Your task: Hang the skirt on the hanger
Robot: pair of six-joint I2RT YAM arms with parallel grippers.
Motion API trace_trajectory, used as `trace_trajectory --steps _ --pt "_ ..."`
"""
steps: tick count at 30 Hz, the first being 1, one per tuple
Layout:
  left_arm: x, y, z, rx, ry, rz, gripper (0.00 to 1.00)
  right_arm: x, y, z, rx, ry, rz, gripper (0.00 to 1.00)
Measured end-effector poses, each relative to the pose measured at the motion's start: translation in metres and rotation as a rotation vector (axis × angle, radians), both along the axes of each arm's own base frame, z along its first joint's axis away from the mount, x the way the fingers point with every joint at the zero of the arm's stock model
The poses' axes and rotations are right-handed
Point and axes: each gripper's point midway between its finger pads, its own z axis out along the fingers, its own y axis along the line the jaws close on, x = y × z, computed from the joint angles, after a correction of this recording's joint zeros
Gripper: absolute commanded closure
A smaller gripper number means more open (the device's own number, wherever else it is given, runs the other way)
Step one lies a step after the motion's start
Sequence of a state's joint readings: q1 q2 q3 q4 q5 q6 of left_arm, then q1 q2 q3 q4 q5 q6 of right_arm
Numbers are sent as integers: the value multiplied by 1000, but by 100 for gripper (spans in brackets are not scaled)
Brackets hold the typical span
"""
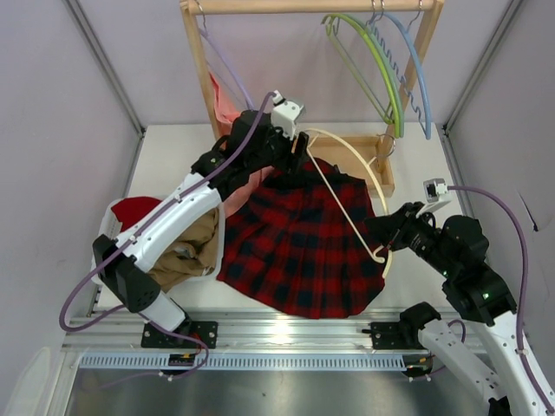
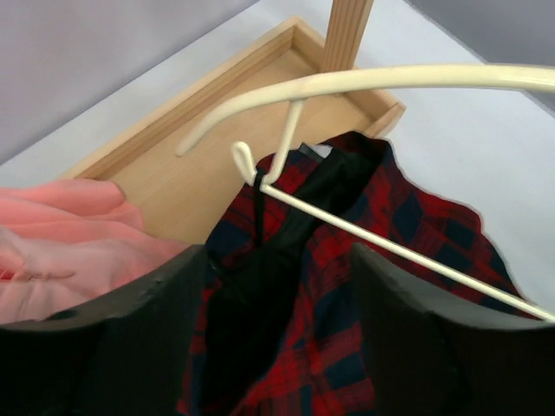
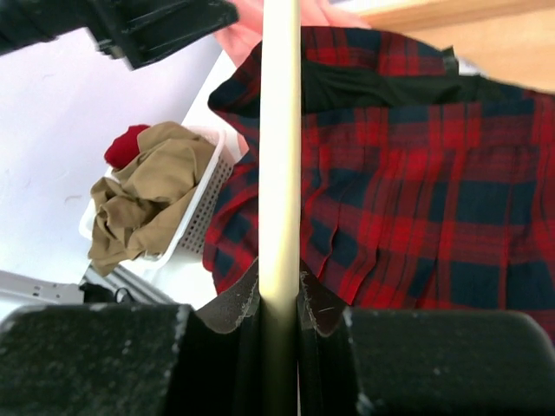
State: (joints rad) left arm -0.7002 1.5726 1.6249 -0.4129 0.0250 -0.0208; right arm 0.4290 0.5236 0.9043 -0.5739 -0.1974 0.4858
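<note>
The red and black plaid skirt (image 1: 303, 247) lies spread on the table, its black-lined waistband (image 2: 286, 234) at the far end. The cream hanger (image 1: 368, 178) arcs over the skirt's right side, with its thin bar (image 2: 390, 247) crossing the fabric. A black loop at the waistband sits at the hanger's small notch (image 2: 245, 163). My left gripper (image 1: 301, 149) hovers over the waistband, jaws apart with plaid fabric (image 2: 347, 286) showing between the fingers (image 2: 130, 347). My right gripper (image 1: 381, 232) is shut on the hanger's arm (image 3: 280, 130) near the skirt's right edge (image 3: 416, 191).
A wooden rack (image 1: 198, 78) stands at the back with lilac (image 1: 227, 69), green (image 1: 381, 69) and blue (image 1: 418, 74) hangers and a salmon-pink garment (image 1: 224, 108). Its wooden base tray (image 2: 173, 165) is just beyond the waistband. A white basket (image 3: 201, 217) holding tan cloth (image 1: 191, 247) sits left.
</note>
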Motion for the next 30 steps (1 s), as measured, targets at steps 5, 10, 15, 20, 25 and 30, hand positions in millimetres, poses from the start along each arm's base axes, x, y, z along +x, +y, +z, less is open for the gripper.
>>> trace_trajectory --steps 5,10,15,20,25,30 --pt "-7 4 32 -12 -15 6 0 7 -1 6 -11 -52 -8 100" --pt "-12 8 99 -91 -102 -1 0 14 2 10 -39 -95 5 100" --pt "-34 1 157 -122 -254 -133 0 23 9 9 -100 -109 49 100" --pt "-48 -15 131 65 -365 -288 0 29 12 14 -151 -130 77 100" --pt "-40 -22 97 235 -411 -386 1 23 11 22 -173 -155 101 100" --pt "-30 -27 95 288 -483 -409 0 19 18 25 -177 -162 153 100"
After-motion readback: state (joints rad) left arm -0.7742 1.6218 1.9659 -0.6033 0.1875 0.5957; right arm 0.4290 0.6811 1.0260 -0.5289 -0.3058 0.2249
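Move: The cream hanger's left end, with a black strap of the skirt round its notch, is about 3 cm ahead of the left gripper, 2 cm to its right and 1 cm higher. The plaid skirt's waistband lies roughly 22 cm below that gripper, 4 cm ahead and 4 cm right; the pink skirt hangs some 11 cm to its left, 3 cm ahead and 15 cm lower. From the right gripper, that hanger end is about 22 cm ahead, 16 cm left and 2 cm higher. Open the left gripper the rest of the way and lift it clear, drawing back slightly, to about 16 cm up, then sink some 6 cm and ease right over the hanger's left end, swinging the fingers up and clockwise and rolling its left side up. Keep the right gripper's pinch on the hanger; carry it forward, then slightly back, finishing a little up and left with the fingers tipped up. ##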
